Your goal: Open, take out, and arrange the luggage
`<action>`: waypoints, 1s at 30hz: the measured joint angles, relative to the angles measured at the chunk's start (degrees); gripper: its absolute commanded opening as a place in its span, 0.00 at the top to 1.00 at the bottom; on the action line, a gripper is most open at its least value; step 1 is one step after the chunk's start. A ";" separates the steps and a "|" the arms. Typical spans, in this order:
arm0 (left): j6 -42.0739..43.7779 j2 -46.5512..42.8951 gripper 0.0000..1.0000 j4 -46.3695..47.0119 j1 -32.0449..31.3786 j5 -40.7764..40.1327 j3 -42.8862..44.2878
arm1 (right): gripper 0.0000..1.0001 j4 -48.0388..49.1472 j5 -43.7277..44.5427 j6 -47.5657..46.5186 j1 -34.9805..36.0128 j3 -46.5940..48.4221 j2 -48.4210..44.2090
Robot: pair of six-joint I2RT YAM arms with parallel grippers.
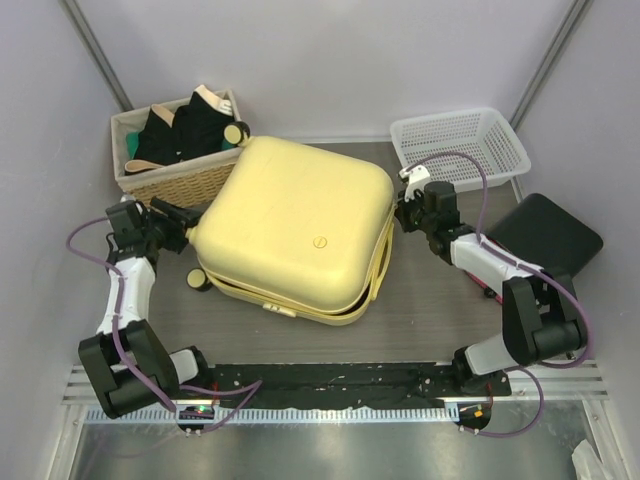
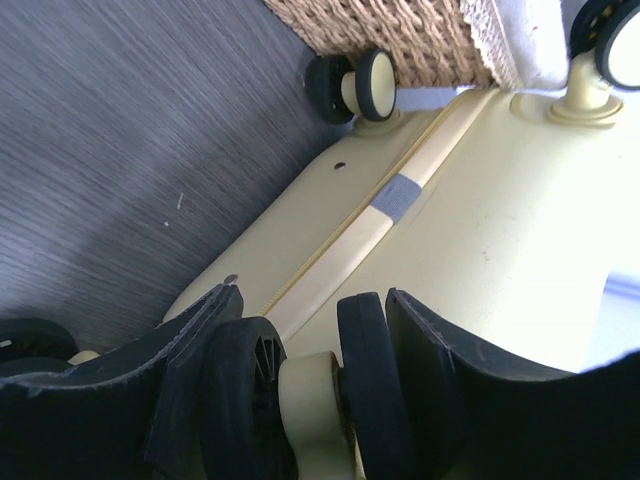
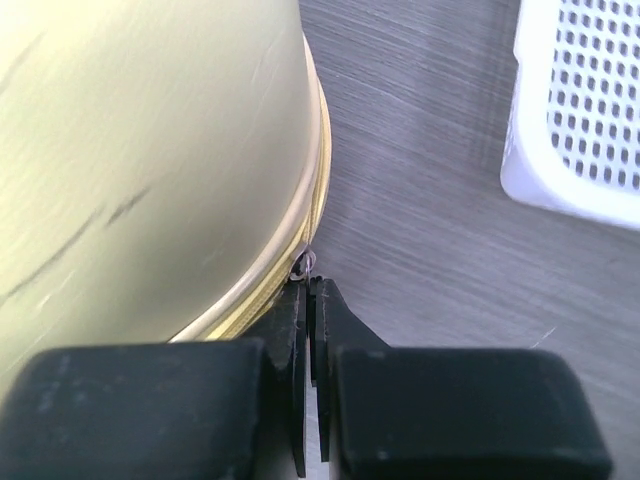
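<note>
The luggage (image 1: 290,225) is a big pale-yellow hard-shell case lying flat in the middle of the table, its lid down. At its left end my left gripper (image 1: 185,225) has its jaws round a twin black caster wheel (image 2: 372,390) of the luggage (image 2: 500,200), a finger pressed against each outer side. In the left wrist view the gripper (image 2: 313,300) fills the bottom edge. My right gripper (image 1: 405,205) is at the case's right side, shut (image 3: 308,285) on the small metal zipper pull (image 3: 305,264) at the seam of the luggage (image 3: 130,150).
A wicker basket (image 1: 165,150) of dark clothes touches the case's far-left corner, and its weave (image 2: 400,30) shows behind another caster (image 2: 365,85). A white plastic basket (image 1: 460,145) (image 3: 580,100) stands at the back right. A black box (image 1: 545,235) lies behind the right arm.
</note>
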 measured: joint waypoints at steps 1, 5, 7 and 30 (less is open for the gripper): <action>0.72 0.61 1.00 -0.44 0.00 0.48 0.68 | 0.99 -0.70 -1.38 -1.09 -0.72 0.90 0.55; 2.84 2.82 1.00 -2.97 0.17 2.03 3.10 | 0.99 -3.34 -7.28 -6.54 -3.34 4.37 3.04; 3.32 3.65 1.00 -3.87 0.59 2.54 3.78 | 0.99 -3.78 -9.22 -9.11 -4.00 5.42 3.98; 5.99 6.78 1.00 -8.76 0.61 4.07 7.80 | 0.99 1.95 -30.45 -15.78 -8.09 17.22 19.30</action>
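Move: The zip pull is already in the right fingers on the suitcase's right side; the far right corner it is being taken to lies about 11 cm ahead and 3 cm left, roughly level. The suitcase's middle is some 21 cm left and 4 cm back; the white basket is about 18 cm ahead, 12 cm right and lower. From the left hand, which already grips a castor, that corner is some 40 cm right and 16 cm ahead. The suitcase's zip pull, still pinched in the shut right fingers, is drawn forward along the right-hand seam towards the far right corner, about 7 cm, easing slightly left near the end as the wrist turns some 25 degrees counter-clockwise. The left hand stays put with its hold on the castor, bracing the case. ##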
